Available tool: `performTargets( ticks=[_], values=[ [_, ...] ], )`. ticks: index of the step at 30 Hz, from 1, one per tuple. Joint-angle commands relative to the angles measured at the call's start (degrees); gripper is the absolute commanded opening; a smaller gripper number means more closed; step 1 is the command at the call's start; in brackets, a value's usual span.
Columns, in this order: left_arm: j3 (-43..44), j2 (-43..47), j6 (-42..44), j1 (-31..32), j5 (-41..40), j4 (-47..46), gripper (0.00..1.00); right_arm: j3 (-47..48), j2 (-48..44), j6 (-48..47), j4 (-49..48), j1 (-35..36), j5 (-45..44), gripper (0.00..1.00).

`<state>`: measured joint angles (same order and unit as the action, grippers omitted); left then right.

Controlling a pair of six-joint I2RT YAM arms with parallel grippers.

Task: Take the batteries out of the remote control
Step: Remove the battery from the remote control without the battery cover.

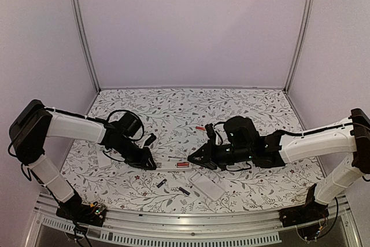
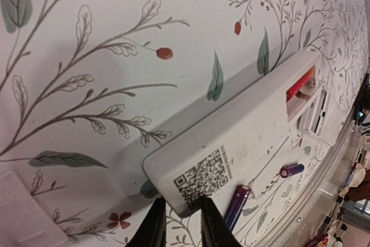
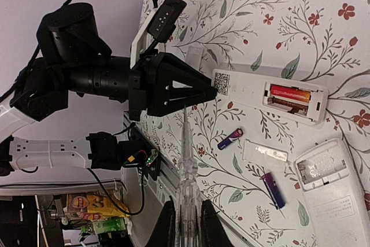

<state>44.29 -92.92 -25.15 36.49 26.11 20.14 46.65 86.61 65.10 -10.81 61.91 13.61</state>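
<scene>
The white remote control (image 2: 243,137) lies back up on the floral table, its battery bay open. A red battery (image 3: 290,92) and a brownish one (image 3: 286,104) sit in the bay. My left gripper (image 2: 180,224) is shut on the remote's end by the QR code, as the top view shows too (image 1: 151,163). My right gripper (image 3: 186,224) is shut on a clear stick-like tool (image 3: 188,183). Its tip points toward the remote's gripped end and stops short of the bay. Two purple batteries (image 3: 230,139) (image 3: 273,190) lie loose in front of the remote.
A white battery cover (image 3: 265,153) lies beside the loose batteries. A second white remote (image 1: 207,185) rests nearer the front edge. A red battery (image 1: 199,127) and a small black object (image 1: 150,139) lie farther back. A metal rail (image 1: 191,221) runs along the table's near edge.
</scene>
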Motion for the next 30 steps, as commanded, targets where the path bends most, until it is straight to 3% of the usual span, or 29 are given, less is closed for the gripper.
performTargets(
  ticks=[1, 12, 22, 30],
  values=[
    [-0.21, -0.94, 0.52, 1.39, -0.23, -0.89, 0.2, 0.31, -1.68, -0.71, 0.73, 0.23, -1.85, 0.0],
    [1.39, 0.64, 1.04, 1.31, 0.22, -0.37, 0.36, 7.11, -2.08, -4.66, 26.08, 0.1, -13.23, 0.0],
    [2.23, 0.52, 1.14, 0.67, -0.99, -0.05, 0.47, 10.82, 1.7, -6.42, 32.08, 0.15, -16.3, 0.0],
    [2.65, -0.35, 1.65, 0.45, -0.82, -0.28, 0.44, 12.15, 3.58, -7.15, 32.09, 0.11, -15.5, 0.0]
  ],
)
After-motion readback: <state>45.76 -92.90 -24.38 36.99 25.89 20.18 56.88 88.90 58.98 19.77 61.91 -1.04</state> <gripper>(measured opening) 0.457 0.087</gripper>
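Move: Roughly 5 cm ahead of the right hand, 3 cm to its left and 13 cm below lies the red battery still in the uncovered remote. Of that battery, the emptied remote is about 10 cm back and 9 cm right, one purple battery 12 cm straight back, another 8 cm back and 8 cm left. For the left hand, at table height, the uncovered remote's middle is some 7 cm directly right and the red battery 11 cm directly right. Swinging right about 5 cm and down some 4 cm, with 2 cm of forward, the right hand rolls about 25 degrees so its clear-handled tool points more steeply down, bringing the tip back towards the right end of the battery bay; its grip stays shut. At the QR-coded end of the uncovered remote the left hand spreads its fingers to nearly half open and eases up under 1 cm. ##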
